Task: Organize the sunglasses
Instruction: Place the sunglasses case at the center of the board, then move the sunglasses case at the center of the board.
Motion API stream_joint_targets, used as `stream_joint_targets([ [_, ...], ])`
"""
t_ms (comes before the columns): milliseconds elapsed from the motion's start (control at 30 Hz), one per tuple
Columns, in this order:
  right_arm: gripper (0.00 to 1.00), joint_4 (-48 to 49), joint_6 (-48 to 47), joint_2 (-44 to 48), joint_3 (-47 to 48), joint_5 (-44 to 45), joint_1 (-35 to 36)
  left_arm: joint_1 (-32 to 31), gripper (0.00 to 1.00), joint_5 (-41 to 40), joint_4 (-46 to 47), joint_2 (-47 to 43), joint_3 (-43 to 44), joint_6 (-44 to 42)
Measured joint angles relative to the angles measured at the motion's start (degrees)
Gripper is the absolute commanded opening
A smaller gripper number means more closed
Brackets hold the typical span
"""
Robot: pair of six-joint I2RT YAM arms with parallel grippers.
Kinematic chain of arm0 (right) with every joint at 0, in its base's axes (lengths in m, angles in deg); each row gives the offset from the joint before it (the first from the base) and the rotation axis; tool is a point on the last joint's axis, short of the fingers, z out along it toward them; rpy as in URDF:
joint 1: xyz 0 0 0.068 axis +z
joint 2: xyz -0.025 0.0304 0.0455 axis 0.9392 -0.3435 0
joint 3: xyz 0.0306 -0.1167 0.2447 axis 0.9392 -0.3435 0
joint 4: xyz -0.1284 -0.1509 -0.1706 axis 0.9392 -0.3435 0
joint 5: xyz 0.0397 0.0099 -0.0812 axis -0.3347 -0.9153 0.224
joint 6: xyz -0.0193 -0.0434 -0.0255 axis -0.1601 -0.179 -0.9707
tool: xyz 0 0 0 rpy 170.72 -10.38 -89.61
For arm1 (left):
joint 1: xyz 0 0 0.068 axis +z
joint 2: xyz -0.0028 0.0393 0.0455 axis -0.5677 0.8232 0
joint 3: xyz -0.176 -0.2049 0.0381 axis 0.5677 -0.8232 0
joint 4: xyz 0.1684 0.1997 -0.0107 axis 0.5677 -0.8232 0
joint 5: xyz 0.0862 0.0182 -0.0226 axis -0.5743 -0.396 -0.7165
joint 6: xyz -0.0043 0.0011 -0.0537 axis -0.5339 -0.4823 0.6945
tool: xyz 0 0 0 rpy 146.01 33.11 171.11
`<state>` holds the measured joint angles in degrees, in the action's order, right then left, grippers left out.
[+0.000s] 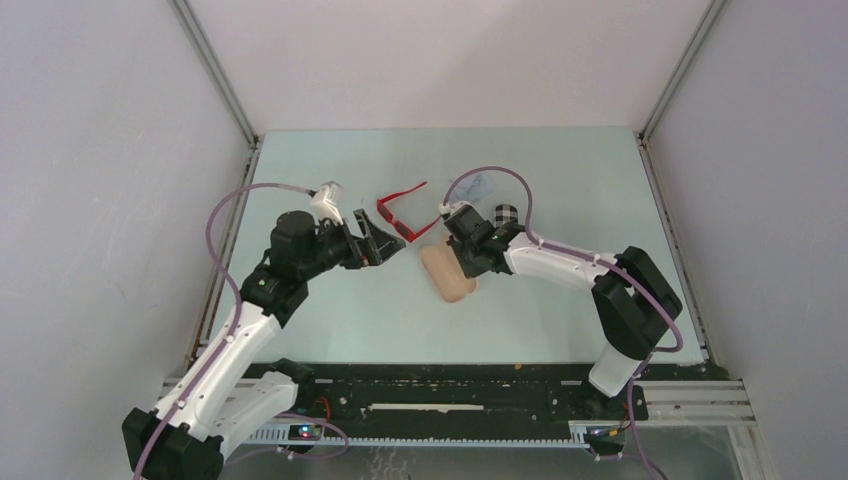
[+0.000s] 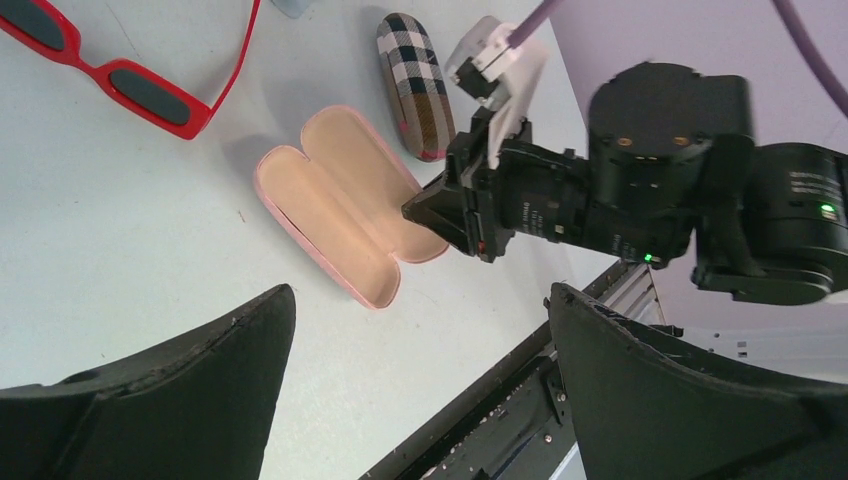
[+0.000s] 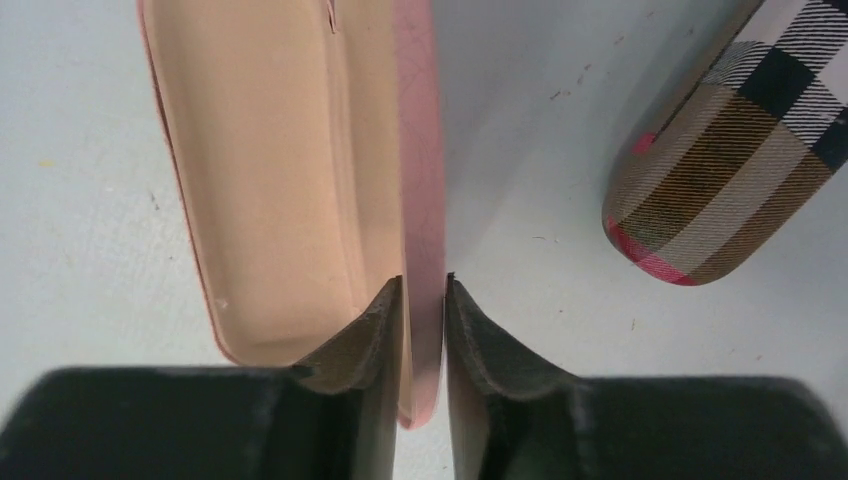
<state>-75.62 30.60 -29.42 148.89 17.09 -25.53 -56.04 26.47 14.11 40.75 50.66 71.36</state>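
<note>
The red sunglasses (image 1: 400, 213) (image 2: 140, 85) lie unfolded on the table left of centre. Just below them an open pink case (image 1: 452, 282) (image 2: 345, 200) (image 3: 280, 150) lies flat, its tan lining facing up. My right gripper (image 1: 462, 255) (image 3: 424, 285) is shut on the case's right-hand wall, one finger inside the shell and one outside. My left gripper (image 1: 385, 240) (image 2: 420, 295) hangs wide open above bare table, left of the case and just below the red sunglasses, with nothing between its fingers.
A closed plaid case (image 1: 505, 214) (image 2: 415, 85) (image 3: 730, 170) lies just right of my right gripper. A pale blue cloth (image 1: 478, 186) sits behind it. The table's black front rail (image 1: 450, 380) runs along the near edge.
</note>
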Motion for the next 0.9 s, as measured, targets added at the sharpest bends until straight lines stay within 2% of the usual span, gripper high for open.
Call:
stream_joint_targets([
  [133,0.55,-0.22,-1.18,-0.04,0.17,-0.02,-0.79,0.00,1.00,-0.02,-0.22,-0.83,-0.85,0.00],
  [200,0.57,-0.37,-1.27,0.59,0.44,-0.26,-1.22,0.00,1.00,-0.02,-0.44,-0.74,-0.92,0.00],
  [233,0.63,-0.37,-1.11,1.25,0.50,-0.46,-1.64,0.00,1.00,0.00,-0.44,-0.74,-0.94,0.00],
  [267,0.78,-0.46,-1.01,2.03,0.50,-0.52,-2.10,0.00,1.00,0.02,-0.44,-0.74,-0.92,0.00],
  [300,0.83,-0.52,-0.63,3.26,0.50,-0.59,-2.97,0.00,1.00,0.07,-0.44,-0.74,-0.92,0.00],
  [533,0.85,-0.96,8.02,7.52,3.58,2.69,-13.53,0.00,1.00,0.17,-0.44,-0.63,-0.92,0.00],
  [600,0.85,-2.32,11.10,5.16,6.51,3.15,-17.20,0.00,1.00,0.17,-0.48,-0.63,-0.92,-0.02],
  [667,0.99,-3.32,13.16,1.66,9.18,4.04,-19.67,0.00,1.00,0.20,-0.48,-0.63,-0.92,-0.02],
  [900,1.00,-5.95,15.19,-9.46,11.28,2.93,-20.17,0.00,1.00,0.22,-0.68,-0.76,-0.92,0.00],
])
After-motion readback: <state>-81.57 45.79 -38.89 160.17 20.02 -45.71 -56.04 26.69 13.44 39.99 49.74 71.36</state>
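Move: Pinching the raised right half of the open pink sunglasses case near its near end, the right hand has the pink case's middle about 2 cm ahead, 4 cm left and 3 cm below. The plaid case it goes for next lies some 10 cm ahead, 9 cm right and 4 cm below; the blue cloth is straight ahead, roughly 21 cm out. From the idle left hand the plaid case is about 12 cm ahead, 25 cm right and 20 cm below. Letting go of the pink case's right half, the right hand opens wide, lifts about 7 cm while swinging forward and right, some 10 cm each way, to the plaid case, and turns roughly 35 degrees clockwise. It then sinks about 8 cm with its spread fingers lined up on either side of the plaid case, not closed on it. ##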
